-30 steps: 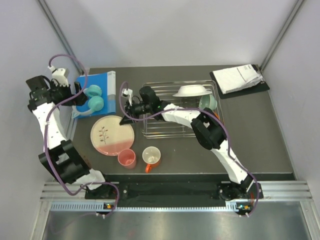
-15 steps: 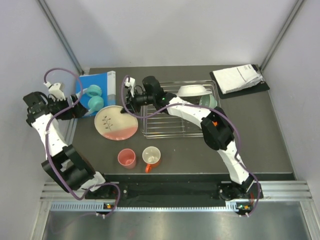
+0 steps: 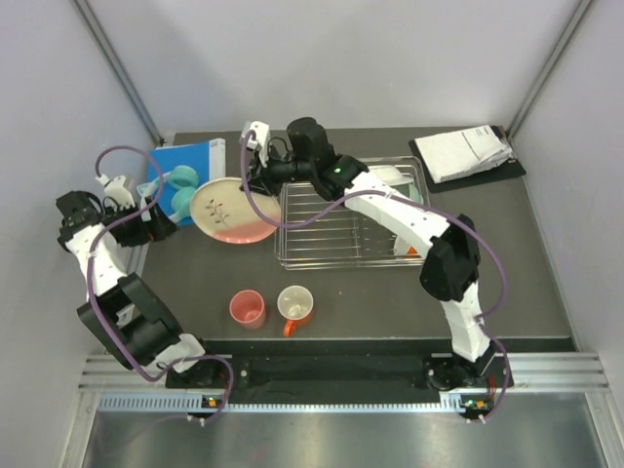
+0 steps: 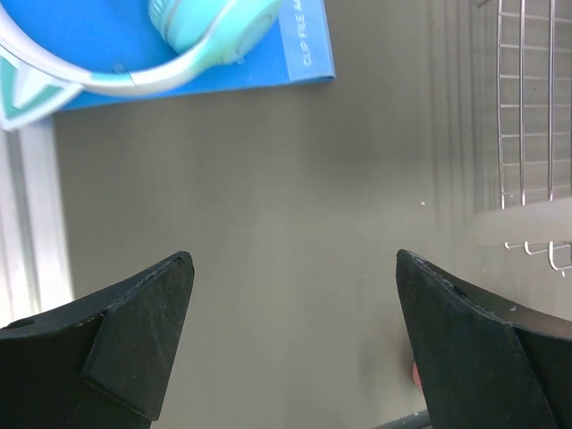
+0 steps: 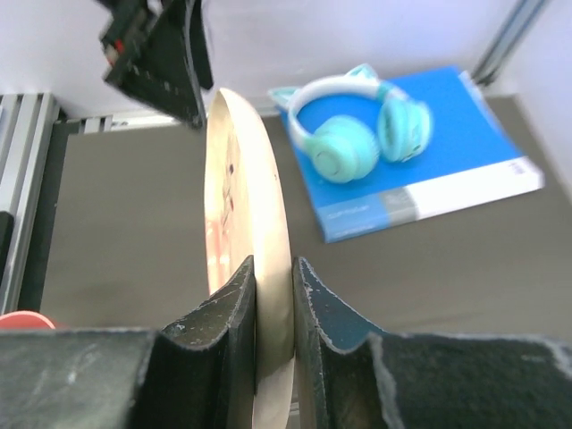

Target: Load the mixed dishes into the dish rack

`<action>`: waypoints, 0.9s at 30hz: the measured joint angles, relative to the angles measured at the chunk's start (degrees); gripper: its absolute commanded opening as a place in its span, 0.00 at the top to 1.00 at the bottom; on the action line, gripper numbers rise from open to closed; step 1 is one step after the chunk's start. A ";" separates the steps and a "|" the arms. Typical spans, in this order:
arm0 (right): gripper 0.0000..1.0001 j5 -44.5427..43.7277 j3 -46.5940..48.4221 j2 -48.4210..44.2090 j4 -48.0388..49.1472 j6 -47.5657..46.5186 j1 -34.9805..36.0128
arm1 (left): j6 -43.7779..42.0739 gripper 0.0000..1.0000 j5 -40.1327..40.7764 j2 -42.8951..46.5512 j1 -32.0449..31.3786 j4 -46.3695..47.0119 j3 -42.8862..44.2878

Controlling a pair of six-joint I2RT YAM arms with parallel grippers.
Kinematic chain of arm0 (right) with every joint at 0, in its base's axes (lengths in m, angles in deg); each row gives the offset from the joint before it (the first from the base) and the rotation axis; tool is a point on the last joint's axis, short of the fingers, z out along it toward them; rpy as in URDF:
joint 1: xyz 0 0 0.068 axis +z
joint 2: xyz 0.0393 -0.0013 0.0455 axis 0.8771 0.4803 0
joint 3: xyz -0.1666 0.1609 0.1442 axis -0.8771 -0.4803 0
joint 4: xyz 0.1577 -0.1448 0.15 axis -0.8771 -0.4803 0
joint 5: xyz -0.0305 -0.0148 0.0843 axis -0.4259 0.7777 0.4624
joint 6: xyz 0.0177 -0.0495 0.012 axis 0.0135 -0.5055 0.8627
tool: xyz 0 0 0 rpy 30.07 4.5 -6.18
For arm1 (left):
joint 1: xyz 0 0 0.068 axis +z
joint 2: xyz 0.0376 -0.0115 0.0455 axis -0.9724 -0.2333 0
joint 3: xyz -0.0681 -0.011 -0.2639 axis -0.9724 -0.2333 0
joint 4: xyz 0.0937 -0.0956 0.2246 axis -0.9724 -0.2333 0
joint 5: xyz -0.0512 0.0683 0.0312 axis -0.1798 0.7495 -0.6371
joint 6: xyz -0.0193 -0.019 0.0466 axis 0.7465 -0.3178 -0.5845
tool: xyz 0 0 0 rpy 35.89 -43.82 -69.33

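Note:
My right gripper (image 5: pixel 274 268) is shut on the rim of the cream-and-pink plate (image 5: pixel 241 214), which stands edge-on between its fingers. From above, the plate (image 3: pixel 232 211) hangs tilted over the table just left of the silver wire dish rack (image 3: pixel 331 244), with the right gripper (image 3: pixel 258 185) at its far edge. A white bowl (image 3: pixel 392 175) in the rack shows partly behind the right arm. The pink cup (image 3: pixel 248 309) and orange mug (image 3: pixel 294 304) stand near the front. My left gripper (image 3: pixel 164 222) (image 4: pixel 293 259) is open and empty, left of the plate.
A blue book (image 3: pixel 190 161) with mint headphones (image 3: pixel 181 191) on it lies at the back left, close to the plate. White papers on a black board (image 3: pixel 466 154) lie at the back right. The table's left edge (image 4: pixel 31 223) runs beside my left gripper.
My right gripper has lifted the plate off the table and carried it back and slightly right, tilting it on edge. The left arm has moved toward the front and lower on the left.

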 measured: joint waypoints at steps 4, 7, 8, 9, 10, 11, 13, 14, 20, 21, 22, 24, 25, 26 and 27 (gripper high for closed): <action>1.00 -2.10 0.28 -4.57 -3.04 -2.71 -0.26 | -0.22 0.01 -0.46 -0.24 0.00 -0.59 -0.76; 1.00 -4.00 -0.39 -8.83 -5.40 -4.85 -0.63 | -0.48 0.01 -0.92 -0.22 0.00 -1.11 -1.29; 1.00 -4.74 -1.57 -10.91 -5.86 -5.57 -0.92 | -0.57 0.01 -1.05 -0.22 0.00 -1.25 -1.46; 1.00 -5.31 -2.60 -12.44 -6.12 -5.99 -1.22 | -0.66 0.01 -1.22 -0.22 0.00 -1.36 -1.57; 1.00 -5.95 -4.07 -14.34 -6.51 -6.62 -1.62 | -0.70 0.01 -1.51 -0.22 0.00 -1.33 -1.73; 1.00 -6.69 -5.40 -16.28 -7.19 -7.26 -2.12 | -0.72 0.01 -1.77 -0.22 0.00 -1.33 -1.95; 1.00 -8.39 -7.72 -19.71 -8.55 -8.74 -3.17 | -0.76 0.01 -2.38 -0.22 0.02 -1.42 -2.40; 1.00 -9.55 -9.27 -21.40 -8.90 -9.70 -3.65 | -0.76 0.01 -2.47 -0.22 0.02 -1.49 -2.54; 1.00 -17.09 -18.34 -30.47 -13.00 -15.74 -5.86 | -0.87 0.01 -3.67 -0.22 0.02 -1.68 -3.10; 1.00 -18.12 -19.89 -31.80 -13.55 -16.68 -6.16 | -0.87 0.01 -3.82 -0.22 0.02 -1.75 -3.10; 1.00 -19.21 -21.75 -33.24 -14.12 -17.53 -6.47 | -0.90 0.01 -3.98 -0.22 0.02 -1.75 -3.10; 1.00 -21.14 -24.44 -35.58 -15.23 -18.93 -6.93 | -0.90 0.01 -4.24 -0.22 0.02 -1.77 -3.10; 1.00 -21.99 -25.53 -36.54 -15.67 -19.45 -7.13 | -0.90 0.01 -4.44 -0.22 0.02 -1.77 -3.10; 1.00 -23.02 -26.62 -37.59 -16.13 -20.11 -7.19 | -0.87 0.01 -4.55 -0.24 0.02 -1.79 -3.10; 1.00 -23.89 -27.56 -38.56 -16.76 -20.61 -7.34 | -0.87 0.01 -4.72 -0.22 0.02 -1.81 -3.10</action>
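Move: The right hand holds the floral plate by its rim; the middle of the dish rack lies about 29 cm to its right, level ahead and some 22 cm below. In the rack the white plate stands about 9 cm ahead and 34 cm right, the green bowl 4 cm ahead and 42 cm right, the orange bowl 6 cm back and 44 cm right. From the left hand the rack is about 59 cm right, 6 cm ahead. Still pinching the floral plate, the right hand arcs some 22 cm right over the rack, rising, then dipping, turning clockwise. ##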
